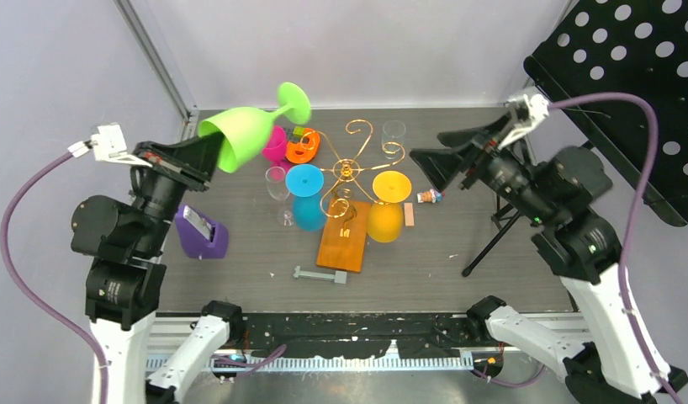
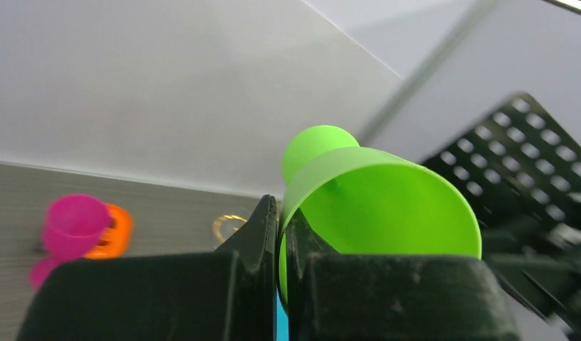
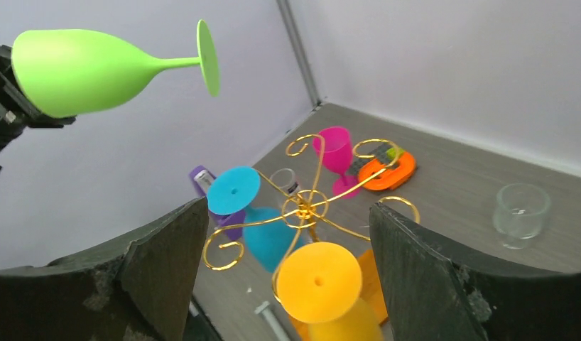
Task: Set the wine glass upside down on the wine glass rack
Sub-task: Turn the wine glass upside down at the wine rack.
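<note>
A lime-green wine glass [image 1: 248, 135] hangs sideways in the air, its foot pointing to the back right. My left gripper [image 1: 208, 156] is shut on the rim of its bowl. In the left wrist view the gripper [image 2: 282, 234] pinches the wall of the green wine glass [image 2: 387, 206], one finger inside it. The wine glass rack [image 1: 349, 168], gold wire on an orange base [image 1: 345, 244], stands mid-table with a blue glass [image 1: 305, 198] and a yellow glass [image 1: 387, 206] hanging upside down. My right gripper [image 1: 429, 164] is open and empty, right of the rack, facing the wine glass rack [image 3: 305, 209].
A pink glass [image 1: 276, 145] and an orange object [image 1: 303, 147] stand behind the rack. A clear tumbler [image 1: 394, 130] is at the back, a clear stemmed glass [image 1: 277, 185] left of the rack. A purple object [image 1: 202, 231], grey bolt [image 1: 320, 274] and black perforated stand [image 1: 627, 76] surround it.
</note>
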`<state>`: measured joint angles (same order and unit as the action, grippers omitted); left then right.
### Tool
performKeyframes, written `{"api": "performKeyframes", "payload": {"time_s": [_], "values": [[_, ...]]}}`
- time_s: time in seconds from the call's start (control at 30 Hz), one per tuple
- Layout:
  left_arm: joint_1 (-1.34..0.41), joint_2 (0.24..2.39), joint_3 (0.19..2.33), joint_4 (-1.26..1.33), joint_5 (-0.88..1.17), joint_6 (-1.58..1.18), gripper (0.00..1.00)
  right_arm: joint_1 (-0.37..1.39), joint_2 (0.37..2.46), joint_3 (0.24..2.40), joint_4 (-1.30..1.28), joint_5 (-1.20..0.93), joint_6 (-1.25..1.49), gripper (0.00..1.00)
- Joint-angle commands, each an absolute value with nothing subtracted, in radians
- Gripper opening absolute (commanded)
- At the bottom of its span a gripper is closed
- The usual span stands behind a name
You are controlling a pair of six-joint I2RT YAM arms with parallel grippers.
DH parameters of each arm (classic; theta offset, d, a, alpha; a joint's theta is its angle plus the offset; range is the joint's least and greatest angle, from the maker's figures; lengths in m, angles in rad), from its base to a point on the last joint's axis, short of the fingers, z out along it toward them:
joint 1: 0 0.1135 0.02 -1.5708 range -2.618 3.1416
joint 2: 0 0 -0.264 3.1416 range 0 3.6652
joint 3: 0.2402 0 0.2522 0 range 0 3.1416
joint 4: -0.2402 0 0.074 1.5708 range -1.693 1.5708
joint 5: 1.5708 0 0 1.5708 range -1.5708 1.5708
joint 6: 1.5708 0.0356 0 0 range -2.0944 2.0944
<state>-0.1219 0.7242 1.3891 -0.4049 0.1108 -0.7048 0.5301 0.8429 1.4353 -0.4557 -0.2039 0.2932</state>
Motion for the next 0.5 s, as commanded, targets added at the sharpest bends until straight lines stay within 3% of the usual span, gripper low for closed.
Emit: {"api": "performKeyframes", "payload": {"time_s": [0.0,0.2,0.47], "values": [[-0.395,0.726,1.387,-0.316,0.019,-0.612,0.0,0.547,0.923,1.513,-0.417,-0.307,0.439,0.9],[-0.618,0.756,1.337,-0.27,-0.132,-0.57,0.0,0.628,0.963,1.532,-0.384,-0.205,0.464,0.91],[-0.725,0.795,1.335,-0.248,-0.164,-0.551,0.0,0.7,1.004,1.532,-0.351,-0.161,0.487,0.91]]}}
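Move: The left hand already grips the green wine glass by its rim, foot away from the hand. From that hand the wine rack's top lies about 22 cm right, 3 ahead and 10 below. The blue glass hanging there is some 14 cm right, level ahead and 18 lower; the yellow one about 31 right, 1 back and 18 lower. From the right hand the green glass's middle lies roughly 29 cm left, 3 ahead and 5 above. Rightwards, roughly 10 cm, the left hand carries the green glass towards the rack and the open right gripper, quick at first and then slowing, turning some 20 degrees clockwise and keeping its rim grip. The right hand comes about 6 cm left to meet the glass, fingers wide open, tipping slightly down and turning a little counter-clockwise, without touching the glass. ##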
